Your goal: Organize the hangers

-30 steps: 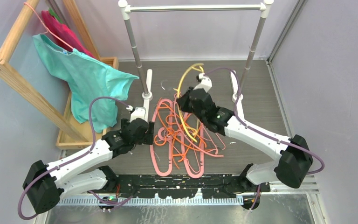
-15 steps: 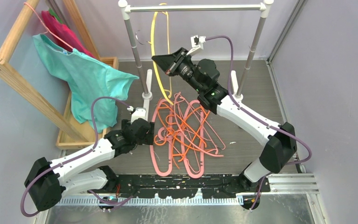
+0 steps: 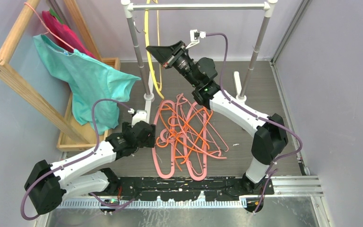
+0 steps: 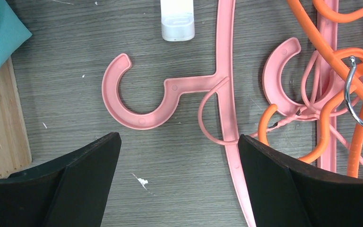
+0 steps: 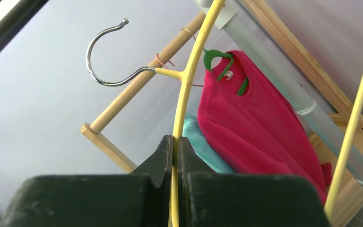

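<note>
My right gripper (image 3: 148, 48) is raised beside the left post of the metal rail (image 3: 198, 7) and is shut on the thin shoulder of the yellow hanger (image 3: 147, 28). In the right wrist view the fingers (image 5: 175, 138) pinch the yellow hanger (image 5: 184, 85). Its metal hook (image 5: 99, 66) stands in open air, apart from the rail. A tangled pile of pink and orange hangers (image 3: 184, 137) lies on the table. My left gripper (image 3: 146, 134) is low at the pile's left edge. It is open (image 4: 178, 137) just short of a pink hook (image 4: 137, 118), with nothing held.
A wooden frame (image 3: 14, 80) at the left carries a teal garment (image 3: 90, 80) and a magenta one (image 5: 260, 123) on their own hangers. A wooden tray (image 3: 71, 137) lies under it. The rail's posts (image 3: 134, 47) stand on white feet (image 4: 177, 19).
The right arm has lifted the yellow hanger off the pile and carried it up and left to the rail's left end. The left arm has stayed put.
</note>
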Available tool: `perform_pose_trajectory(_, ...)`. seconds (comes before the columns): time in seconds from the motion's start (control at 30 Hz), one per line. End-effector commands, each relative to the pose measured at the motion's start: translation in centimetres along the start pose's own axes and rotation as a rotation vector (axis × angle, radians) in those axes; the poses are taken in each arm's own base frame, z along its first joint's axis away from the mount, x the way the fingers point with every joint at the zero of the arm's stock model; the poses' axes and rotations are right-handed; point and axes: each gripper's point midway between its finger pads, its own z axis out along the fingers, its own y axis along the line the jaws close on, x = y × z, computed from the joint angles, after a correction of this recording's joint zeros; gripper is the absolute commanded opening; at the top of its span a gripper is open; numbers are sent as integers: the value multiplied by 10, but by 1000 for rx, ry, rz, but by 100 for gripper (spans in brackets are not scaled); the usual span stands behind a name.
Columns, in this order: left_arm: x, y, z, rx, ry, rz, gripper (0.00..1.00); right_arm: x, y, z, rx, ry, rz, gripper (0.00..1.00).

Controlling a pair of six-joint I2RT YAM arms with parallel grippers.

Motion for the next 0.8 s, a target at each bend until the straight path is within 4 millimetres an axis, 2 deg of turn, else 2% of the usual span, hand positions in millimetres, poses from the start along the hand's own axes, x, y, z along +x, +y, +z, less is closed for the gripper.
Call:
perform_pose_trajectory(0.0, -7, 4, -2, -14, -35, -39, 98, -56, 44, 12, -142, -191, 55, 1)
perform_pose_trajectory(0.13, -6, 5, -3, -15, -33, -43, 98, -54, 22, 25, -113, -225, 149, 1)
perform_pose_trajectory(0.37, -5, 5, -4, -8, -34, -48, 98, -56, 8, 40, -113, -263, 232, 1)
perform_pose_trajectory(0.6, -2, 5, -2, -9, -31, -49, 98, -56, 2, 47, -111, -273, 240, 1)
perform_pose_trajectory(0.77, 2, 4, 1, -8, -21, -47, 98, -52, 6, 44, -121, -254, 226, 1)
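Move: My right hand already holds the yellow hanger, its hook some 9 cm above my grip, about 4 cm ahead and 3 cm left. The metal rack's top rail, near its left end, is about 12 cm ahead, 2 cm left and 10 cm up. Its left post stands some 11 cm ahead and 8 cm left. The hanger pile lies about 14 cm back, 10 cm right, far below. From my left hand the rail spot is about 26 cm ahead, 5 cm right, 50 cm up. I carry the yellow hanger forward about 6.5 cm with my right hand, drifting slightly left, to bring its hook over the rack's top rail beside the left post. I dip nearly 2 cm on the way and then ease back up while the forward travel stops. My wrist rolls some 15 degrees, left side rising, and my shut fingers keep their pinch on the hanger's yellow frame. ##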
